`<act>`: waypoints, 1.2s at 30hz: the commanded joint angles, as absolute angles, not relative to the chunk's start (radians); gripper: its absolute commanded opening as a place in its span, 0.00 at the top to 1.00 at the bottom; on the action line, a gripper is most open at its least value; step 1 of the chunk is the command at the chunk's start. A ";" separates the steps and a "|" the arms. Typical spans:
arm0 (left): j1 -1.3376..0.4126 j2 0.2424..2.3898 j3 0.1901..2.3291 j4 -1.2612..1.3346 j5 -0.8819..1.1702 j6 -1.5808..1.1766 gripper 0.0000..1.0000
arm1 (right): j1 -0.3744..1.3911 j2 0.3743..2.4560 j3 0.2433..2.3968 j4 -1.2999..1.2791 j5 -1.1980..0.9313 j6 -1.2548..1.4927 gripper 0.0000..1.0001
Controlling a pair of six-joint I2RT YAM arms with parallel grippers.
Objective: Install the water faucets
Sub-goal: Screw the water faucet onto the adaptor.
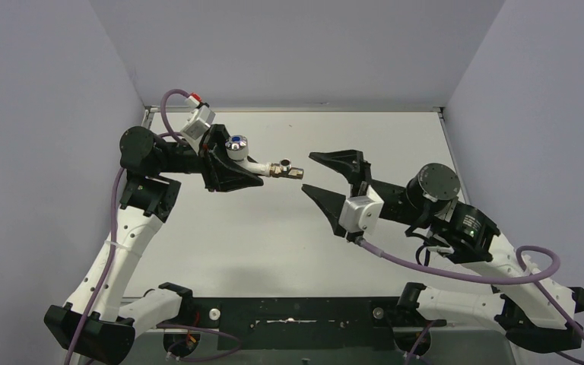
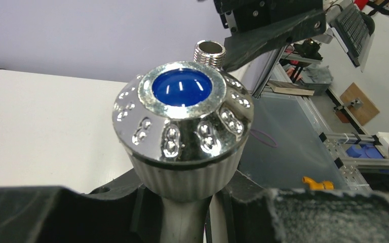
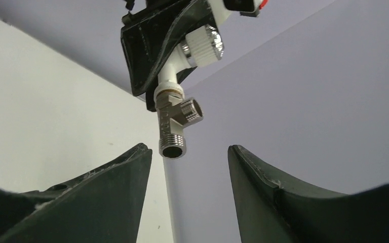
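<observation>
My left gripper (image 1: 252,177) is shut on the white tap body (image 1: 252,163) and holds it in the air above the table. The tap's chrome knob with the blue dot (image 1: 236,143) faces up and fills the left wrist view (image 2: 182,119). The threaded metal fitting (image 1: 287,169) sits on the tap's end and points toward the right arm. It also shows in the right wrist view (image 3: 174,124) and in the left wrist view (image 2: 208,52). My right gripper (image 1: 309,172) is open and empty, its fingertips (image 3: 142,152) just short of the fitting.
The white table (image 1: 274,228) lies under both arms, walled by grey panels at the back and sides. A black base rail (image 1: 296,315) runs along the near edge. Purple cables trail from both wrists.
</observation>
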State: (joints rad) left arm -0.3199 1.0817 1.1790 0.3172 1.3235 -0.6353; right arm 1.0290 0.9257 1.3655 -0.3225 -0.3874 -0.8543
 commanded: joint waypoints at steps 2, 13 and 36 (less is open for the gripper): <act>-0.322 1.066 1.237 0.357 1.302 -0.660 1.00 | 1.032 0.950 1.413 -0.379 -0.426 -1.009 0.43; -0.322 1.069 1.235 0.358 1.309 -0.660 1.00 | 1.037 0.973 1.391 -0.323 -0.419 -1.021 0.50; -0.322 1.065 1.228 0.363 1.317 -0.654 1.00 | 1.040 0.998 1.372 -0.272 -0.402 -0.994 0.73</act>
State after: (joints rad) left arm -0.3199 1.0817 1.1790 0.3172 1.3216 -0.6491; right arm 1.0294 1.0088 1.3678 -0.3454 -0.4164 -1.0103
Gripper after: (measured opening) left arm 0.264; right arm 0.292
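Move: The metal adaptor, already on the faucet, lies about 5 cm to the left of my open right hand, 1 cm ahead and some 2 cm below; its side outlet stands up about 2 cm from its middle. The faucet's blue-capped knob is roughly 13 cm to this hand's left, 2 cm ahead and 2 cm higher. From my left hand, which grips the faucet, the adaptor is some 6 cm to the right, straight across and about level. I drop my right hand about 2.5 cm while easing left, then slide it left and slightly forward over the adaptor's free threaded end, finishing a small wrist turn that brings the fingertips slightly down. As I go I close the wide-open fingers to about half their gap, one on either side of the threads, for a fresh grip, while my left hand keeps the faucet still. ##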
